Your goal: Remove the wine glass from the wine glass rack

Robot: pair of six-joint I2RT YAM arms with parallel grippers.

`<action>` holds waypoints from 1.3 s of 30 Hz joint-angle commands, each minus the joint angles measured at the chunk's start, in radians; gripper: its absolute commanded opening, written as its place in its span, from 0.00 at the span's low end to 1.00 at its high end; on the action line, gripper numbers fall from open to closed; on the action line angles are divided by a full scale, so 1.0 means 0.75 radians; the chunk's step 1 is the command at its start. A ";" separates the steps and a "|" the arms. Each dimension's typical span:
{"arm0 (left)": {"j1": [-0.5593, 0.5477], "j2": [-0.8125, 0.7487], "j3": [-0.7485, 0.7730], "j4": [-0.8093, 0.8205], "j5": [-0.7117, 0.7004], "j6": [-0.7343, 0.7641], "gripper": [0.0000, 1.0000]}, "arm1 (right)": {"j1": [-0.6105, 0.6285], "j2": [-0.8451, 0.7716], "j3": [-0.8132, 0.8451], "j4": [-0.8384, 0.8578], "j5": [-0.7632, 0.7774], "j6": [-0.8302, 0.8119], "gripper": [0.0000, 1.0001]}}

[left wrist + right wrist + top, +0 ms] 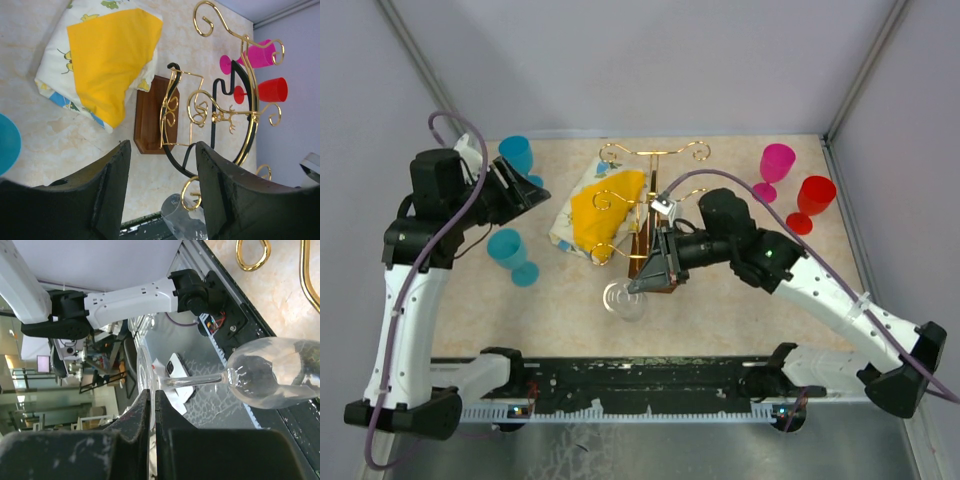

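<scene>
The clear wine glass hangs upside down in the air at the near side of the wine glass rack, a gold wire stand on a brown wooden base. My right gripper is shut on the glass's thin round foot. Stem and bowl stick out beyond the fingers. A gold scroll of the rack shows above the bowl, apart from it. My left gripper hovers open and empty at the far left. In its wrist view the glass sits low beside a gold curl.
A folded yellow-and-white cloth lies left of the rack. Two teal cups stand near the left arm. A pink cup and a red cup stand at the back right. Grey walls enclose the table.
</scene>
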 commanded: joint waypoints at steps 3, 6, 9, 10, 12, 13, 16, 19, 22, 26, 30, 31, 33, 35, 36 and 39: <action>0.005 -0.057 0.040 -0.047 0.150 -0.099 0.60 | 0.005 -0.073 0.306 -0.193 -0.072 -0.174 0.00; 0.006 -0.058 0.053 -0.031 0.233 -0.135 0.60 | 0.005 -0.051 0.451 -0.304 -0.072 -0.252 0.00; 0.006 -0.059 0.057 0.020 0.312 -0.179 0.59 | 0.005 0.004 0.634 -0.404 -0.073 -0.365 0.00; 0.006 -0.059 0.061 0.035 0.335 -0.195 0.57 | 0.006 0.027 0.695 -0.438 -0.072 -0.399 0.00; 0.005 -0.056 0.071 0.064 0.371 -0.227 0.54 | 0.008 0.086 0.819 -0.505 -0.055 -0.479 0.00; 0.006 -0.055 0.080 0.068 0.380 -0.240 0.54 | 0.013 0.122 0.878 -0.552 -0.040 -0.522 0.00; 0.006 -0.046 0.096 0.092 0.413 -0.277 0.54 | 0.063 0.186 1.035 -0.642 0.069 -0.688 0.00; 0.005 -0.038 0.058 0.201 0.540 -0.367 0.54 | 0.124 0.216 1.077 -0.660 0.177 -0.856 0.00; 0.007 -0.034 0.009 0.346 0.629 -0.492 0.54 | 0.136 0.225 1.056 -0.663 0.292 -1.003 0.00; 0.006 -0.034 -0.024 0.465 0.664 -0.591 0.54 | 0.152 0.197 0.983 -0.594 0.412 -1.120 0.00; 0.005 -0.019 -0.040 0.521 0.728 -0.654 0.55 | 0.263 0.184 0.942 -0.567 0.662 -1.301 0.00; 0.006 -0.017 -0.044 0.534 0.739 -0.667 0.55 | 0.299 0.191 0.936 -0.563 0.720 -1.341 0.00; 0.006 -0.007 -0.046 0.558 0.756 -0.683 0.55 | 0.345 0.206 0.930 -0.545 0.785 -1.406 0.00; 0.006 0.011 -0.040 0.562 0.770 -0.678 0.56 | 0.411 0.206 0.913 -0.505 0.834 -1.472 0.00; 0.006 0.019 -0.038 0.562 0.773 -0.671 0.56 | 0.443 0.204 0.905 -0.481 0.871 -1.508 0.00; 0.005 0.041 -0.043 0.557 0.799 -0.655 0.58 | 0.521 0.199 0.890 -0.431 0.941 -1.591 0.00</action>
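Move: The right fingers already pinch the foot of the clear wine glass, its middle about 8 cm below, 1 back and 3 left; the open left gripper is some 18 cm ahead and 18 left. The rack stands roughly 7 cm ahead and 2 right of the right hand, the yellow cloth 15 ahead and 9 left on the table. From the left hand the wine glass lies about 19 cm back, 15 right and 12 below. Right hand lifts the pinched glass 15 cm, sinks 6, rolling its bowl forward; open left rises rightward towards glass. ##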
